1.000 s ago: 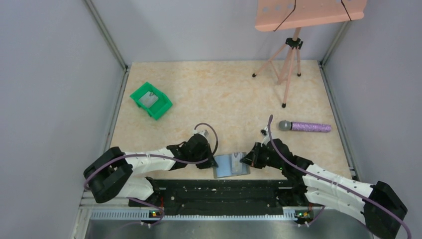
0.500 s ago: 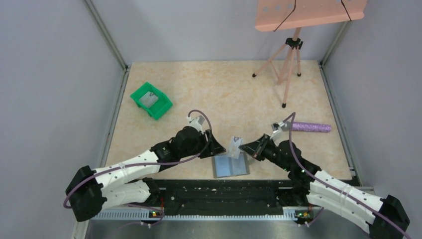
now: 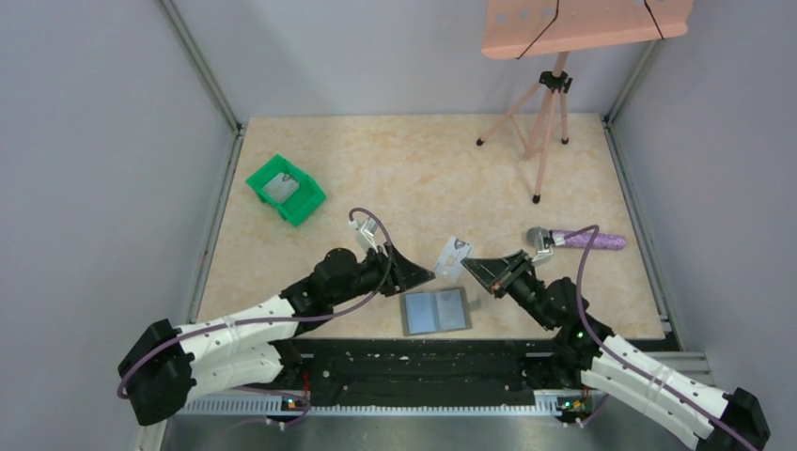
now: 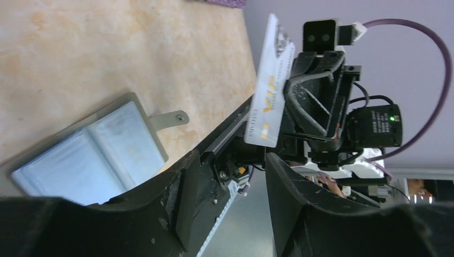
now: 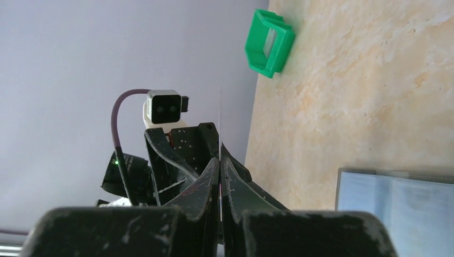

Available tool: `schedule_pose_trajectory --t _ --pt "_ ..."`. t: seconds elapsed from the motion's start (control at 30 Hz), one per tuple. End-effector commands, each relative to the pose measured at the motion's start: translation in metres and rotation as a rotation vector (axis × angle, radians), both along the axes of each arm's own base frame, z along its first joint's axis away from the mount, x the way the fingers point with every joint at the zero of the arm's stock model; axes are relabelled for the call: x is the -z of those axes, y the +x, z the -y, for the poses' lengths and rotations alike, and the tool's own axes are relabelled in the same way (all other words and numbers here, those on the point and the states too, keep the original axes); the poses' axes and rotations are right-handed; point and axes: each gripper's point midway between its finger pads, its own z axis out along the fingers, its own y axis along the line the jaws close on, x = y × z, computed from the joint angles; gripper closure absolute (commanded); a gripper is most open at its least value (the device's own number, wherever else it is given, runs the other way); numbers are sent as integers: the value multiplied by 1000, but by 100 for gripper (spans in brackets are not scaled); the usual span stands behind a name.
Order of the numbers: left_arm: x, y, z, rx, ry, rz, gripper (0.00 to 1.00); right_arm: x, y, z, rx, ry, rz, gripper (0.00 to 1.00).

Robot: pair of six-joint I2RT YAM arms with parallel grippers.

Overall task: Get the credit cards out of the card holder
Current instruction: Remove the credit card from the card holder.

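Observation:
The card holder lies open and flat near the table's front edge, its blue-grey inside facing up; it also shows in the left wrist view and the right wrist view. My right gripper hangs above and behind it, shut on a white credit card with orange print. In the right wrist view that card is an edge-on sliver between the closed jaws of the right gripper. Facing the card, my left gripper stands open and holds nothing.
A green plastic bin sits at the back left with something grey inside. A purple microphone lies to the right. A pink tripod carrying a board stands at the back right. Grey walls enclose the table.
Both grippers have risen off the card holder. The right one has pulled a white card up and out. The left one has opened and let go of the holder.

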Motion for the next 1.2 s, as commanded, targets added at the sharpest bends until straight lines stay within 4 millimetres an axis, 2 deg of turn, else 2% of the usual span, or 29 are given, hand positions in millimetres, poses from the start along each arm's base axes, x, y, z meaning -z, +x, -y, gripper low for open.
schedule_pose_trajectory --t 0.0,0.13,0.33,0.5,0.63,0.8,1.0,1.1,1.17 --pt "-42 1 14 44 -155 93 47 -20 5 6 36 90 28 100" --pt "-48 4 20 48 -170 100 53 -20 4 5 27 104 29 100" --pt "-55 6 22 41 -215 105 73 -21 3 5 22 129 34 100" --pt "-52 8 25 42 -209 100 85 -7 -2 2 -8 119 12 100" --pt "-48 9 27 42 -199 93 100 2 -5 1 -24 109 6 100" --pt "-42 16 15 -24 -158 115 100 6 -10 -1 -48 27 58 100" --pt "-39 24 -8 -89 -13 213 100 11 -20 -5 -129 -222 171 75" --pt "-33 28 -23 -98 127 238 100 10 -26 -5 -164 -277 204 66" --pt "-30 38 -40 -122 227 237 100 8 -29 -6 -182 -294 230 62"
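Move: The credit card, still pinched in the right fingers, has its middle about 6 cm to the right of the left hand, 2 cm farther out and 1 cm higher. From the right hand it lies some 3 cm left and 2 cm ahead, with the waiting left gripper about 9 cm to that hand's left. The card holder lies open on the table 18 cm below the left hand, 3 cm to its right and 3 cm back. The left hand eases about 2 cm right and 2 cm up to the card and shuts its half-open fingers on the card's left edge, then turns back and carries the card about 3.5 cm left and a little forward, its fingertips tipping up some 10 degrees. The right hand keeps its pinch almost in place until the left has closed, then opens about a third and backs off, roughly 2 cm back and 2 cm down, rolling its left side down. ##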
